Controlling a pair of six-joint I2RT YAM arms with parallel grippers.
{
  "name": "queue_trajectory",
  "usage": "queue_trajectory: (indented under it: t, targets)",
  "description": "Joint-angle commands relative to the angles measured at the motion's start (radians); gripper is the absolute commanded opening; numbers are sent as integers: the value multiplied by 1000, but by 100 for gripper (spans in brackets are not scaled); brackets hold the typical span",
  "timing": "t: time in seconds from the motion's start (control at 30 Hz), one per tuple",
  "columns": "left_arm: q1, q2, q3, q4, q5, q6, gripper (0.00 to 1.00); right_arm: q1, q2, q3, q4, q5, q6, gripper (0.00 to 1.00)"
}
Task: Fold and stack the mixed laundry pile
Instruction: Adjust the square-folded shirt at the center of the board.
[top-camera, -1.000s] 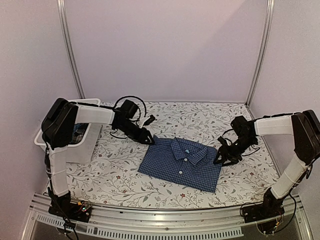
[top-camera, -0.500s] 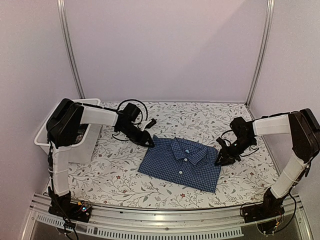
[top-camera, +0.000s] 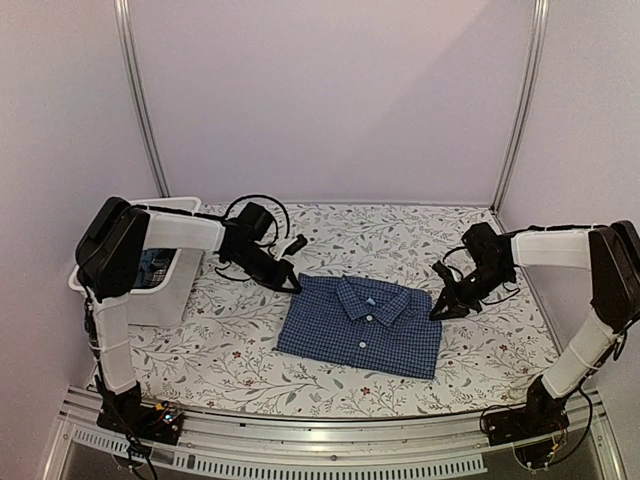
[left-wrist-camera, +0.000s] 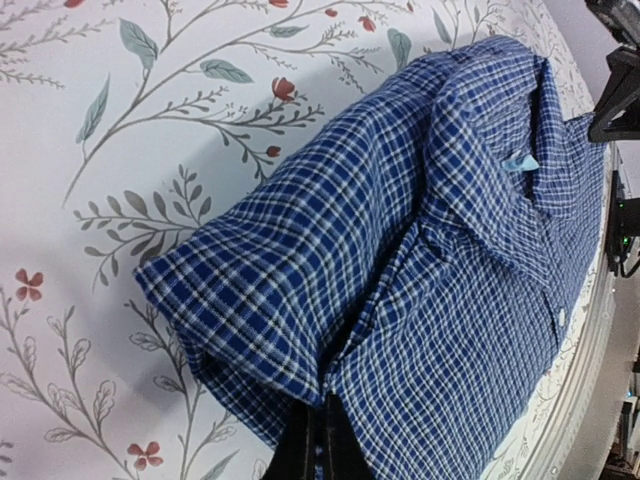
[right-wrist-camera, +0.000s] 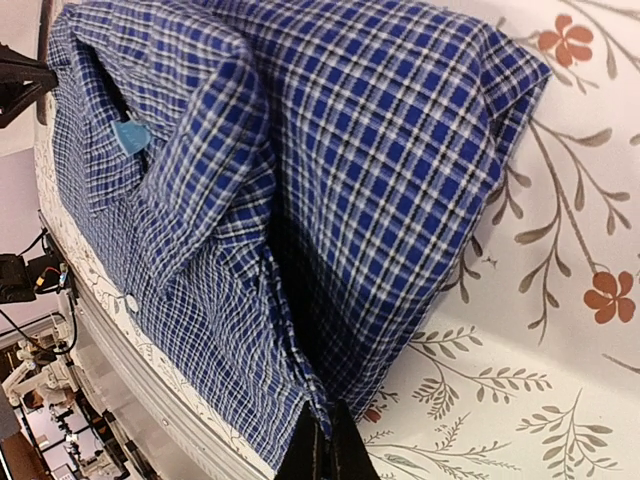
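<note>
A folded blue-and-white checked shirt lies collar-up on the floral tablecloth, mid-table. My left gripper is shut on its far left corner; in the left wrist view the black fingertips pinch a fold of the shirt. My right gripper is shut on its far right corner; in the right wrist view it clamps the folded shoulder edge of the shirt. The rest of the laundry pile is hidden, apart from a bit of blue cloth inside the tub.
A white plastic tub stands at the left edge of the table, beside the left arm. The floral tablecloth covers the table. Metal posts rise at the back corners, and a rail runs along the near edge.
Both grippers have closed onto the shirt's far corners. The far edge of the shirt has been pulled slightly back and straightened.
</note>
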Motion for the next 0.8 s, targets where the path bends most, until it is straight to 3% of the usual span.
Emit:
queue_trajectory:
  t: [0.0,0.17,0.43,0.63,0.77]
  targets:
    - [16,-77,-39,-6,-11,5,2,3,-66,41,12,12,-27,0]
    - [16,-44,-29,5,-5,1,17,2,-13,52,30,-5,-40,0]
    - [14,-15,-29,32,22,-25,20,2,39,71,34,-2,-46,0]
    - [15,-56,-59,26,-10,-29,12,3,37,60,26,4,-54,0]
    - [16,-88,-84,37,-21,-25,23,3,37,57,28,2,-55,0]
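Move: The square-folded shirt lies with its middle about 18 cm to the right of the left hand, 13 cm nearer the base and 3 cm lower. The collar is roughly 21 cm right and 5 cm back from that hand, and the shirt's far left corner some 5 cm ahead. From the right hand, the shirt's middle is about 20 cm left and 4 cm back, the collar 19 cm left and 3 cm ahead, the far right corner 8 cm ahead. The shirt's right edge stays pinched in the right fingers, which lift it about 2 cm while drawing it forward some 1.5 cm, then lower it again and hold still. At the left edge, the left hand rises about 1 cm as its shut fingers open slightly and give up the pinch, then sinks back and drifts a little left and back around the fold. ##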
